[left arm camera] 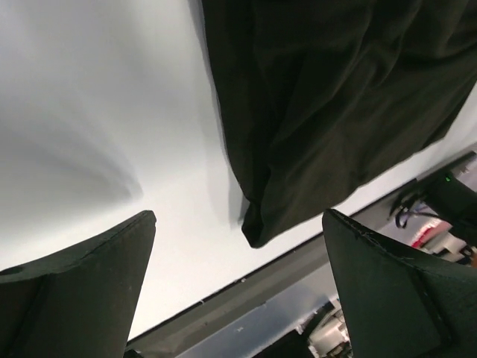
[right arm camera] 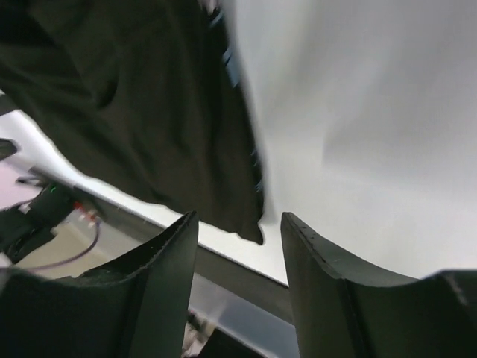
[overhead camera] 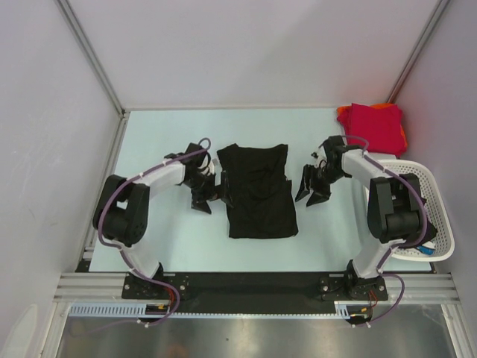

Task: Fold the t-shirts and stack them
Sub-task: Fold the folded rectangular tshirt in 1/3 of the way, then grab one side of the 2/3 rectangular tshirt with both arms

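A black t-shirt lies folded lengthwise in the middle of the table, also seen in the left wrist view and the right wrist view. My left gripper hangs just left of it, open, with nothing between its fingers. My right gripper hangs just right of the shirt, open and empty. A crimson red t-shirt lies folded on an orange one at the back right corner.
A white lattice basket stands at the right edge beside the right arm. Grey walls close the table on three sides. The table's front rail runs along the near edge, by the shirt's hem.
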You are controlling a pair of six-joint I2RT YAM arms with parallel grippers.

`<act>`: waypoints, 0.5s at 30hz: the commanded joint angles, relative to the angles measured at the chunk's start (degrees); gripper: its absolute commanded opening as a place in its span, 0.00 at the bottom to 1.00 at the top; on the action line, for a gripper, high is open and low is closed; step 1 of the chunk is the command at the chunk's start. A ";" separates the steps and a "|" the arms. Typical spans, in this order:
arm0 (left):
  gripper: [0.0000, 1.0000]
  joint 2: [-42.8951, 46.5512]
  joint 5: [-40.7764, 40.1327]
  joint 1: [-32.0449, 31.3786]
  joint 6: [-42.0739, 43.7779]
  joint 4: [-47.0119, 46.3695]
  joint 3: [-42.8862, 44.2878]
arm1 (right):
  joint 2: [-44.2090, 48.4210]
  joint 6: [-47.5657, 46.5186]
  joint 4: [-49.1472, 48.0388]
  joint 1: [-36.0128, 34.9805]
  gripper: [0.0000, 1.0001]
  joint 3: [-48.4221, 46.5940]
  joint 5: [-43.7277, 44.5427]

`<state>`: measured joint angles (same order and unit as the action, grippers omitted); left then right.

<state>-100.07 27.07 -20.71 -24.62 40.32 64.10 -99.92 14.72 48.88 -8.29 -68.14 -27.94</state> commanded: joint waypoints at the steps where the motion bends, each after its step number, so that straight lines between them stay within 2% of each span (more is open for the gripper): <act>1: 0.99 6.72 7.90 -0.82 -6.13 -10.42 -9.13 | 2.88 2.68 -3.35 -0.14 0.52 5.46 -10.37; 6: 1.00 11.30 9.58 -4.76 -12.81 -19.47 -18.64 | 8.85 2.34 -5.38 -0.05 0.52 13.81 -12.30; 11: 1.00 9.37 6.51 -11.19 -16.07 -22.82 -20.41 | 14.13 2.51 -4.41 -0.05 0.52 17.95 -10.03; 15: 1.00 6.56 5.10 -14.61 -18.62 -25.99 -19.37 | 14.58 2.33 -2.57 -0.05 0.52 18.92 -8.71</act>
<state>-91.02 33.74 -32.60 -39.20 20.40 44.47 -87.29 16.73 45.34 -8.40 -49.93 -36.91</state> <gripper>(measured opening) 0.996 0.523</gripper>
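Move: The black shirt's near-left corner lies about 12 cm back and 5 cm right of the left hand, some 4 cm lower; its far-left corner is about 17 cm ahead and 3 cm right of that hand. From the right hand, the near-right corner lies about 13 cm back and 4 cm left, some 5 cm down. The right corner of the folded-over flap is about 5 cm ahead of the right hand and 7 cm left, equally low. The shirt's near folded edge is what both hands draw back towards, one at each end, about 8 cm each. The left, fingers wide open, sinks slightly and then swings right, some 5 cm in all, to just over the corner. The right stays half open and outside the right edge. Both sets of fingers lean about 10 degrees further inward. ##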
